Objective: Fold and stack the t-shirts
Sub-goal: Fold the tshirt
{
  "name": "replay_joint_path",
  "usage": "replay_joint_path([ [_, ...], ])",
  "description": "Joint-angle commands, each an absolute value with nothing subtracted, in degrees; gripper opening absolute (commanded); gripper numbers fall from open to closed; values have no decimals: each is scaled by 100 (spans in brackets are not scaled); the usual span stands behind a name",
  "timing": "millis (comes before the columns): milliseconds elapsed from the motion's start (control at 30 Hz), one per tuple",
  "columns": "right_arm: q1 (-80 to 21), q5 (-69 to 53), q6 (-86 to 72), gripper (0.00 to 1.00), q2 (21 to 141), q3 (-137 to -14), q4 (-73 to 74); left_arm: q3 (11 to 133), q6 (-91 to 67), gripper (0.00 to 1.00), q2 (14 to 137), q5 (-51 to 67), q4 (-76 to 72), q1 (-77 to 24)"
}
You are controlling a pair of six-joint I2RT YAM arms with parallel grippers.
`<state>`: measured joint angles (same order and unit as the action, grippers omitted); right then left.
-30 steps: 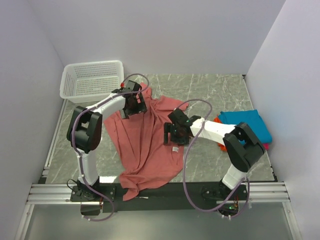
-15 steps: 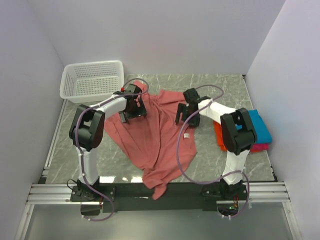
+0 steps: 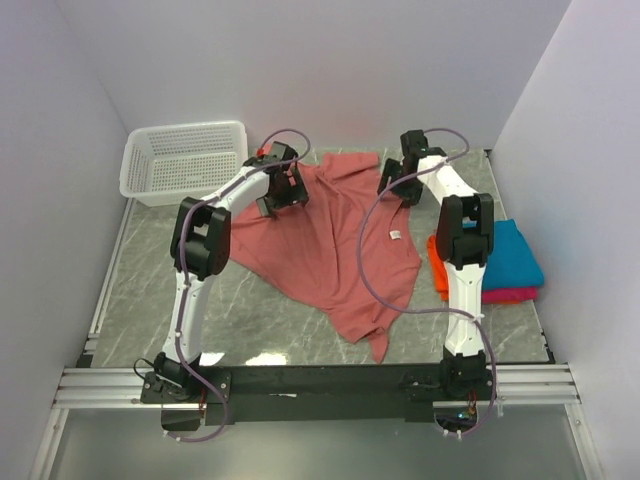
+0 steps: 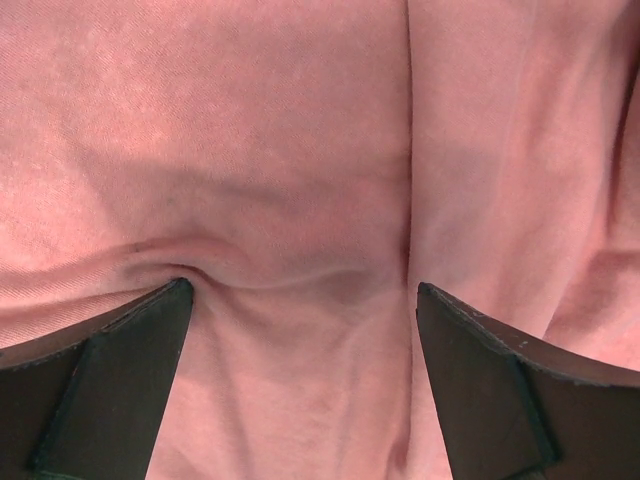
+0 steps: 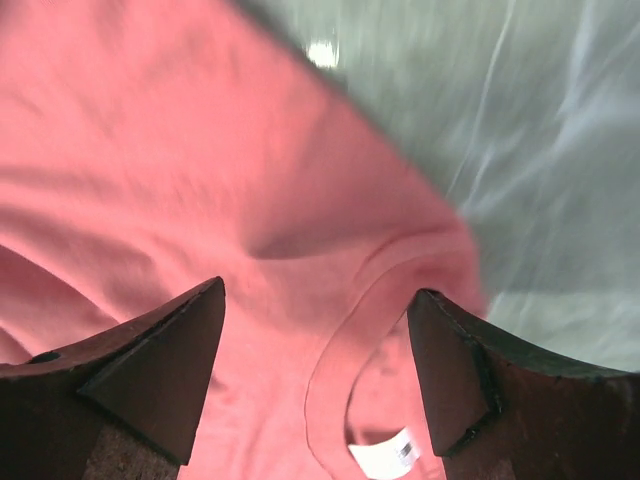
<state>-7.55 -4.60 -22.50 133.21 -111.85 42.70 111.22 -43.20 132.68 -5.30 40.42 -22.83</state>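
Note:
The large salmon-red t-shirt [image 3: 330, 250] lies spread over the middle of the marble table, its white neck label [image 3: 396, 235] facing up. My left gripper [image 3: 279, 196] stands open on the shirt's far left part. In the left wrist view its fingertips [image 4: 172, 300] press into the wrinkled cloth [image 4: 300, 150]. My right gripper [image 3: 398, 188] is open over the shirt's far right edge. The right wrist view shows the collar [image 5: 345, 340] and label [image 5: 385, 460] between its jaws. Folded teal [image 3: 500, 250], orange [image 3: 437, 265] and magenta [image 3: 505, 295] tees are stacked at the right.
A white mesh basket [image 3: 185, 160] stands at the back left corner. Bare marble table [image 5: 540, 150] shows beyond the shirt's edge. White walls close in on the table's left, back and right. The metal rail [image 3: 320, 385] with both arm bases runs along the front.
Both arms have swung toward the back of the table. The shirt came with them, off the front edge, and now lies flatter and farther back. The right jaws have narrowed slightly.

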Motion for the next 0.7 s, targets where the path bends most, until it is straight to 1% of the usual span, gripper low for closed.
replay_joint_path([
  [0,-659,-754,-1785,79,13403,-12022,4491,11505,-4254,100,13246,-501,4210,-2250],
  [67,-659,-869,-1671,79,13377,-12277,4473,11470,-4184,99,12991,-545,4192,-2250],
  [133,-659,-835,-1635,79,13263,-12445,4570,11391,-4218,99,12641,-825,4367,-2250],
  [200,-659,-756,-1608,79,12896,-12350,4658,11111,-4271,99,12350,-1018,4578,-2250],
  [267,-729,-703,-1600,79,12465,-11649,4422,10540,-4420,99,11841,-1379,4772,-2250],
  [300,-764,-668,-1608,79,11932,-11306,4282,10303,-4473,99,11647,-1484,4799,-2250],
  [333,-808,-581,-1608,80,11640,-10598,3967,10066,-4569,99,11306,-1607,4834,-2241],
  [400,-1010,-440,-1713,80,10842,-9891,3736,9415,-4623,99,10979,-1643,4790,-2224],
  [433,-1072,-370,-1862,80,10585,-9226,3509,9065,-4675,99,10734,-1678,4747,-2215],
  [500,-1309,-343,-2029,80,9857,-8476,3183,8755,-4685,99,10495,-1618,4571,-2206],
  [533,-1405,-308,-2117,81,9644,-7855,2929,8580,-4658,99,10485,-1556,4483,-2197],
  [567,-1563,-316,-2310,81,9346,-7570,2822,8552,-4632,99,10494,-1416,4361,-2189],
  [667,-1880,-343,-2680,81,8975,-6778,2523,8709,-4641,99,10757,-1258,4272,-2180],
])
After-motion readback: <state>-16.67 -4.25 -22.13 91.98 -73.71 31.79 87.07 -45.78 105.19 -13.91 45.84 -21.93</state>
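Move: Both open grippers are down at the far part of the t-shirt. From the left gripper, the shirt's left part lies about 10 cm back and 7 cm left, a couple of centimetres lower; the white basket is 24 cm left and 9 cm ahead. From the right gripper, the shirt's middle is some 12 cm back and 15 cm left, the collar tag 9 cm back and 1 cm right, the folded stack 19 cm back and 21 cm right. Lift both open grippers off the t-shirt and draw them back over it. Let the right one slide about 3 cm farther forward as it rises, then bring it back and slightly left, clear above the cloth, tilting its fingertips outward some 15 degrees. Take the left one back, left and up, roughly 7 to 9 cm each way, over the shirt's left part. ##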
